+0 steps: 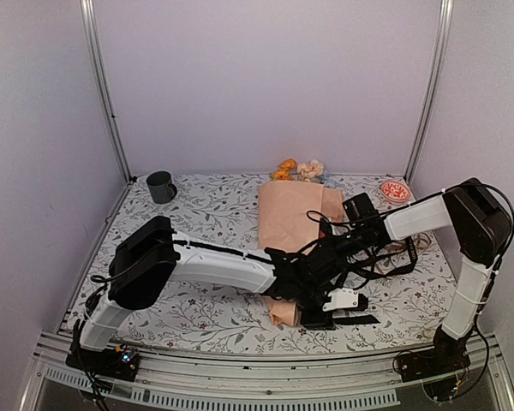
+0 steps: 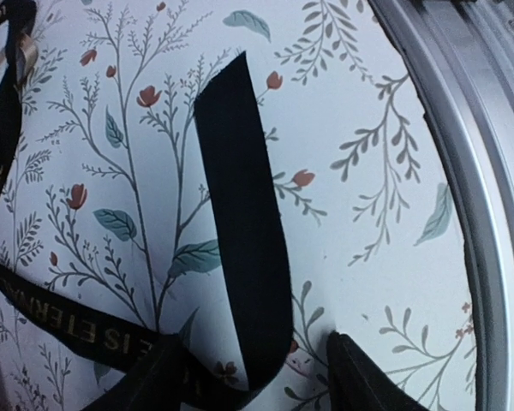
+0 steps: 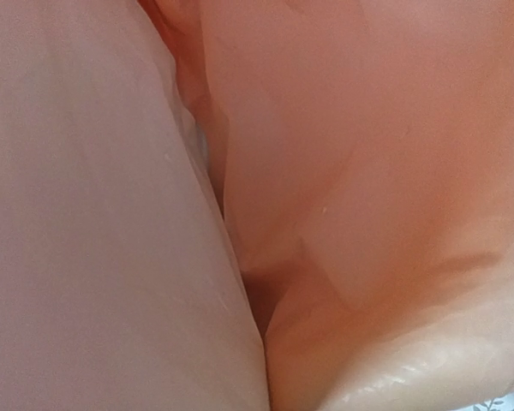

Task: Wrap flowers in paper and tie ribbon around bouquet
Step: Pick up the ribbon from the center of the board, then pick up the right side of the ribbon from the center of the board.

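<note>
The bouquet lies along the table's middle, its peach-orange paper (image 1: 289, 214) rolled round the flowers (image 1: 298, 169), whose blooms stick out at the far end. The paper (image 3: 368, 171) fills the whole right wrist view and hides that gripper's fingers. My right gripper (image 1: 319, 255) rests down on the bouquet's lower half, shut. By the bouquet's narrow near end is my left gripper (image 1: 321, 313). In its wrist view the left gripper (image 2: 250, 341) stands open, with a loop of the black ribbon (image 2: 244, 214) lying on the cover between its fingers. A ribbon end (image 1: 366, 319) trails to the right.
A dark mug (image 1: 161, 186) stands at the back left and a small red-and-white dish (image 1: 396, 190) at the back right. The metal rail (image 2: 488, 223) of the table's front edge runs close beside my left gripper. Black ribbon lies under the right arm (image 1: 394, 257).
</note>
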Controlling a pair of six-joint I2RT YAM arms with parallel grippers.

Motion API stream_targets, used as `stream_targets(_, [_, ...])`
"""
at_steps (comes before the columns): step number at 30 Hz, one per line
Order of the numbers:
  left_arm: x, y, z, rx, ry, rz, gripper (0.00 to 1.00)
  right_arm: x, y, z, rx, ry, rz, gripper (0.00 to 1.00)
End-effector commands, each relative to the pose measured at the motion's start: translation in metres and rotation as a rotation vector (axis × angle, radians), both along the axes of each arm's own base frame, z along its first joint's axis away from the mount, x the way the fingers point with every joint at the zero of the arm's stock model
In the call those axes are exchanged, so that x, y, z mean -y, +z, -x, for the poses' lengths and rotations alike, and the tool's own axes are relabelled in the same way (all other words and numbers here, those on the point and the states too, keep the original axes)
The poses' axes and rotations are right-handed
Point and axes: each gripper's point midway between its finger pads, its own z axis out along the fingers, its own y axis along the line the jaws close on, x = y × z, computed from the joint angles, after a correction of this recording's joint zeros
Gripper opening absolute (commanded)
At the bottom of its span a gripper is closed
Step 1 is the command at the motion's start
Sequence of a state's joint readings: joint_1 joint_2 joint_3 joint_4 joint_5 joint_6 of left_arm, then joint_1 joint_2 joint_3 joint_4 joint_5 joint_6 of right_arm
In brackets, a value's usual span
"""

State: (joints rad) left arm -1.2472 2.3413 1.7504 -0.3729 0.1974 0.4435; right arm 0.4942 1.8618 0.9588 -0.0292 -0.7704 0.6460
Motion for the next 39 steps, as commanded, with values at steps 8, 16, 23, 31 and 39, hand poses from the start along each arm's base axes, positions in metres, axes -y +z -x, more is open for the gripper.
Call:
stream_targets(8, [-0.041,0.011,0.015,-0.119,0.070,0.018,0.00,-0.002,0.028,-0.011,0.065,0.008,-0.011,0.01])
stream_targets(16, [-0.123,0.028,0.076,-0.396,0.117,0.020,0.00,-0.007,0.047,-0.011,0.066,0.028,-0.050,0.01])
stream_targets(23, [-0.173,0.026,0.084,-0.514,0.260,-0.011,0.00,-0.008,0.061,-0.017,0.090,0.036,-0.053,0.00])
stream_targets(31, [-0.261,-0.001,-0.024,-0.444,0.834,-0.012,0.00,-0.005,0.057,-0.012,0.075,0.060,-0.053,0.01])
stream_targets(39, [-0.350,0.032,-0.165,-0.241,1.340,0.156,0.00,-0.004,0.042,0.000,0.044,0.110,-0.058,0.01])
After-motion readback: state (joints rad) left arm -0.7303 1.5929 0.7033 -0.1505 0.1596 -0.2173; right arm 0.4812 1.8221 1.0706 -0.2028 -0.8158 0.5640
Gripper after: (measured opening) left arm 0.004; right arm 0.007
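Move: The black ribbon's folded stretch is already between my open left fingers, about 1 cm below. The paper's lower end is roughly 12 cm left and 2 cm ahead of my left hand; the ribbon's free tail end lies some 12 cm right, level with it. From my right hand, closed on the wrapped paper, that folded stretch is about 16 cm back, 4 cm right and 5 cm down. I shut my left fingers on the ribbon and drag the doubled strand low, left and back around the paper's lower end, then left and forward beyond it, ending about 30 cm to the left and turning some 60 degrees counter-clockwise. Meanwhile my right hand keeps its grip on the paper and rises about 4 cm. ##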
